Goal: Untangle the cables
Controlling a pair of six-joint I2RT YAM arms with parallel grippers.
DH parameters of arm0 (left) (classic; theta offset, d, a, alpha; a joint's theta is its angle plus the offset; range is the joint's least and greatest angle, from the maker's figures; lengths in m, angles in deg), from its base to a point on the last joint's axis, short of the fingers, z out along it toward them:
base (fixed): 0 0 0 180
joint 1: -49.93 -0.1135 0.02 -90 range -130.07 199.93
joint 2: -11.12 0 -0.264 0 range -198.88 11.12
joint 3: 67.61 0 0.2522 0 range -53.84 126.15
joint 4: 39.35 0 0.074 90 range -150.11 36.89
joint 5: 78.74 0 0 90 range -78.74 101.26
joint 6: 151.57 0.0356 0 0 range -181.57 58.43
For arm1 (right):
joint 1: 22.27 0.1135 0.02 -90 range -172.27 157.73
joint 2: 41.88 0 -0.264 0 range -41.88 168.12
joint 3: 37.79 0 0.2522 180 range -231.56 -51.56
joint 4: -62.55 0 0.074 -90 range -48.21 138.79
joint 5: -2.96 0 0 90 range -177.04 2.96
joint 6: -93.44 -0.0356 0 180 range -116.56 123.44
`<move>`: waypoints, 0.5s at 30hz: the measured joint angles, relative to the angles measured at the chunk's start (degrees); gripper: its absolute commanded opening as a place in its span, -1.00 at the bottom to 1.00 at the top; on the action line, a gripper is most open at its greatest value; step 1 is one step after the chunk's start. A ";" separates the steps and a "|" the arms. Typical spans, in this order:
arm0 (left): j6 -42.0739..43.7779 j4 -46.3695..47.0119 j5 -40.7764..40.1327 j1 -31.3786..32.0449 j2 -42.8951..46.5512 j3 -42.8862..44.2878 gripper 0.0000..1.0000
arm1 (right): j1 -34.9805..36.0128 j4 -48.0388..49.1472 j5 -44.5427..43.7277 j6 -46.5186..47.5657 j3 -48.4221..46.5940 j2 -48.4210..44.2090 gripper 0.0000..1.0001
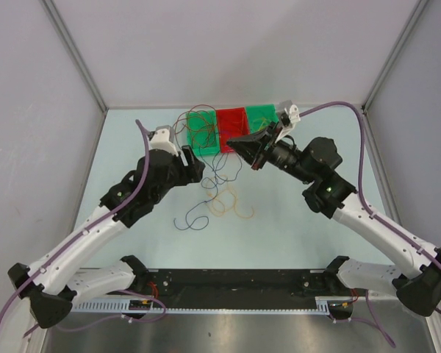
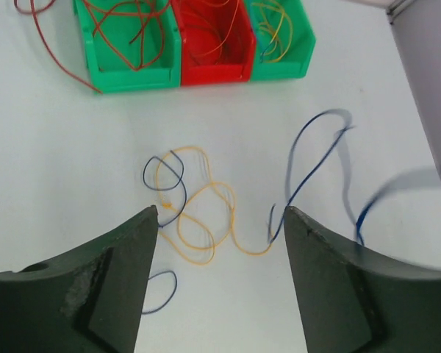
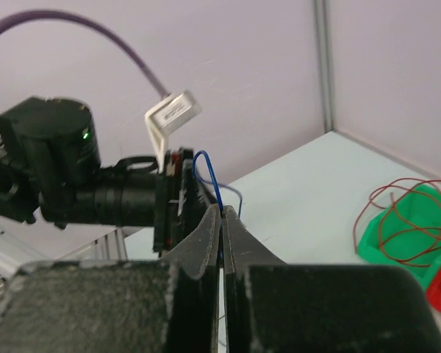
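Thin cables lie in a loose tangle on the pale table: orange-yellow loops [image 1: 228, 202] [image 2: 198, 217] and a dark blue strand [image 1: 193, 219] [image 2: 165, 180]. My right gripper [image 1: 235, 142] [image 3: 223, 211] is shut on a blue cable [image 3: 208, 173] held above the table; this cable [image 1: 219, 173] [image 2: 312, 158] hangs down, blurred in the left wrist view. My left gripper [image 1: 198, 168] [image 2: 220, 212] is open above the yellow loops with nothing between its fingers. Brown, red and yellow cables lie in and over three bins at the back.
A green bin [image 1: 203, 134] [image 2: 128, 70], a red bin [image 1: 232, 126] [image 2: 213, 72] and a second green bin [image 1: 262, 115] [image 2: 287, 66] stand in a row at the back. Brown loops [image 1: 184, 121] spill over the left bin. Walls enclose the table.
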State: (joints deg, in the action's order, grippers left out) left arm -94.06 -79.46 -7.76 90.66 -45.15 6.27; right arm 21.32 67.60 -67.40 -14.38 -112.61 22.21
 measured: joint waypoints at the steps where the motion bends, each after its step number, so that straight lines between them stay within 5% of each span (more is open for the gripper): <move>1: -0.11 -0.50 -0.02 0.00 -0.04 -0.48 0.72 | -0.61 -0.57 -0.55 0.15 -0.74 0.15 -1.00; 7: -0.44 -4.81 -1.84 0.00 4.92 -0.85 0.93 | -4.59 -1.90 -3.15 0.85 -4.31 2.32 -1.00; 15: 0.13 -12.70 -3.87 0.00 15.37 -0.61 0.94 | -9.03 -3.76 -6.86 2.71 -10.56 9.53 -1.00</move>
State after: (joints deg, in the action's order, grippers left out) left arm -93.93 -92.16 -11.63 90.66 -29.79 5.66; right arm 12.30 63.84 -74.26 -11.67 -123.17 31.74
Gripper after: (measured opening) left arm 0.967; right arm 0.009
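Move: The right gripper, already shut on a blue cable, has the red box about 35 cm ahead, level sideways and some 38 cm below. A green box adjoins that box on either side, each about 12 cm from its middle. The loose yellow cable lies about 7 cm ahead and level sideways, some 41 cm down. From the left gripper, the red box is about 31 cm ahead, 11 cm right and 25 cm below. Keep the right gripper closed on the dangling blue cable and carry it forward about 10 cm towards the red box, high over the table, easing some 3 cm right and turning about 15 degrees clockwise. Meanwhile draw the empty left gripper back and to its left, about 8 cm in all, and finish opening its fingers. ##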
